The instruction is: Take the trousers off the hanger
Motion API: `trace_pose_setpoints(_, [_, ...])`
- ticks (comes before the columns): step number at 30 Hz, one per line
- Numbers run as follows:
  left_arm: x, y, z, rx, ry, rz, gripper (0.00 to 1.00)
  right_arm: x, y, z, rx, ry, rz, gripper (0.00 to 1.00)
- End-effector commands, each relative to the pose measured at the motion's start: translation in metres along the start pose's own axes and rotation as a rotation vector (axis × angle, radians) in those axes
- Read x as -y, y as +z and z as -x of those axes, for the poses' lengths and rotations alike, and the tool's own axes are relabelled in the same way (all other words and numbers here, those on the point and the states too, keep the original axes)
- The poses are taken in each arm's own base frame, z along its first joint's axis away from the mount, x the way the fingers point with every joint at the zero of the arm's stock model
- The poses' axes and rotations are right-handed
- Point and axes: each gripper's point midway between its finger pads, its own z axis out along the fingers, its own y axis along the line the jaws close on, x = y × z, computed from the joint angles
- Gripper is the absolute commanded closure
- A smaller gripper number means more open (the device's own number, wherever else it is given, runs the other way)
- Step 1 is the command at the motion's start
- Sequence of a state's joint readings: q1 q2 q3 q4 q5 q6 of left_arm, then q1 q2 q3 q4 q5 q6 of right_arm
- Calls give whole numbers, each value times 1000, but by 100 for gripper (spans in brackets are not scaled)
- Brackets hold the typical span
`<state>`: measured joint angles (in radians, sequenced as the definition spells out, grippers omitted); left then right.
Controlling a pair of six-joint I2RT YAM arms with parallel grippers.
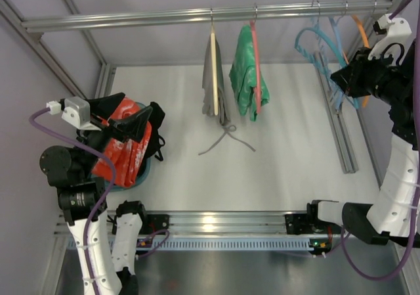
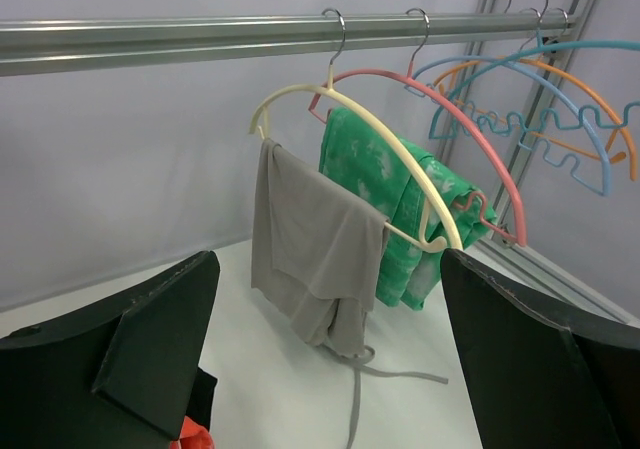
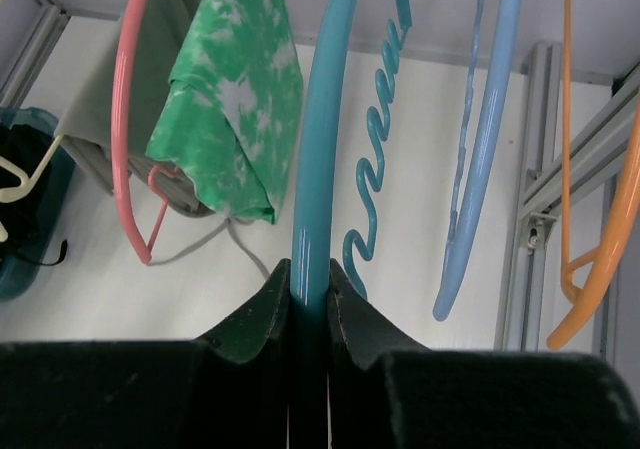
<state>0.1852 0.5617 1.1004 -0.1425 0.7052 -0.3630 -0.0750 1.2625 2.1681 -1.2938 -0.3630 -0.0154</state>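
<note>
The red-orange trousers (image 1: pixel 125 152) lie crumpled in a blue basin (image 1: pixel 141 173) at the left of the table, off any hanger. High above them my left gripper (image 1: pixel 125 119) hangs open and holds nothing; in the left wrist view only a red scrap of the trousers (image 2: pixel 190 434) shows below its wide-apart jaws (image 2: pixel 325 309). The light-blue hanger (image 1: pixel 303 44) with the wavy bar hangs bare on the rail at the right. My right gripper (image 1: pixel 344 78) is shut on its rim, and the right wrist view shows the hanger (image 3: pixel 320 149) pinched between the fingers (image 3: pixel 310 279).
A grey drawstring garment (image 1: pixel 213 78) on a cream hanger and a green garment (image 1: pixel 246 78) on a pink-red hanger hang mid-rail (image 1: pixel 164 16). A second blue hanger (image 3: pixel 480 169) and an orange hanger (image 1: pixel 359 29) hang empty at the right. A metal frame post (image 1: pixel 338 124) lies along the right side.
</note>
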Motion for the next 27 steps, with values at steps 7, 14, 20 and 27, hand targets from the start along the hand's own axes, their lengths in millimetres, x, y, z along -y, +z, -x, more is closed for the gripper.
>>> trace_pose_setpoints(7, [-5, 1, 1, 12, 15, 17, 2, -5, -24, 40, 180, -13, -25, 100])
trace_pose_setpoints(14, [-5, 1, 4, 20, 24, 25, 2, 13, 3, 41, 135, 49, -57, 100])
trace_pose_setpoints(20, [-6, 0, 0, 11, 29, 23, 2, 27, 9, 50, 156, 71, -79, 100])
trace_pose_setpoints(27, [-10, 3, -4, -2, 13, 25, 2, 43, 32, 22, 67, 131, -68, 100])
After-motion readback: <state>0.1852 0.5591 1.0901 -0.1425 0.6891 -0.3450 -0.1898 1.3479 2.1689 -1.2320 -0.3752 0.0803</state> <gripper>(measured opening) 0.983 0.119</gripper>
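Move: Some 18 cm ahead of the right hand, 5 cm to its left and 15 cm above it is the rail spot beside the light-blue hanger's hook, where the blue hanger it already holds is being taken. The light-blue hanger hangs about 16 cm ahead, 2 cm left and 7 cm up; the orange one 16 cm ahead, 5 cm right and 7 cm up. From the idle left hand that rail spot lies roughly 26 cm ahead, 55 cm right and 15 cm up. Keeping its pinch on the near end of the emptied blue hanger, the right hand first lifts a centimetre or two and eases slightly back, then pushes forward about 5 cm while sliding some 3 cm right and sinking a couple of centimetres. It turns about 10 degrees, mostly clockwise, bringing the hanger towards the light-blue one; the fingers stay shut. ##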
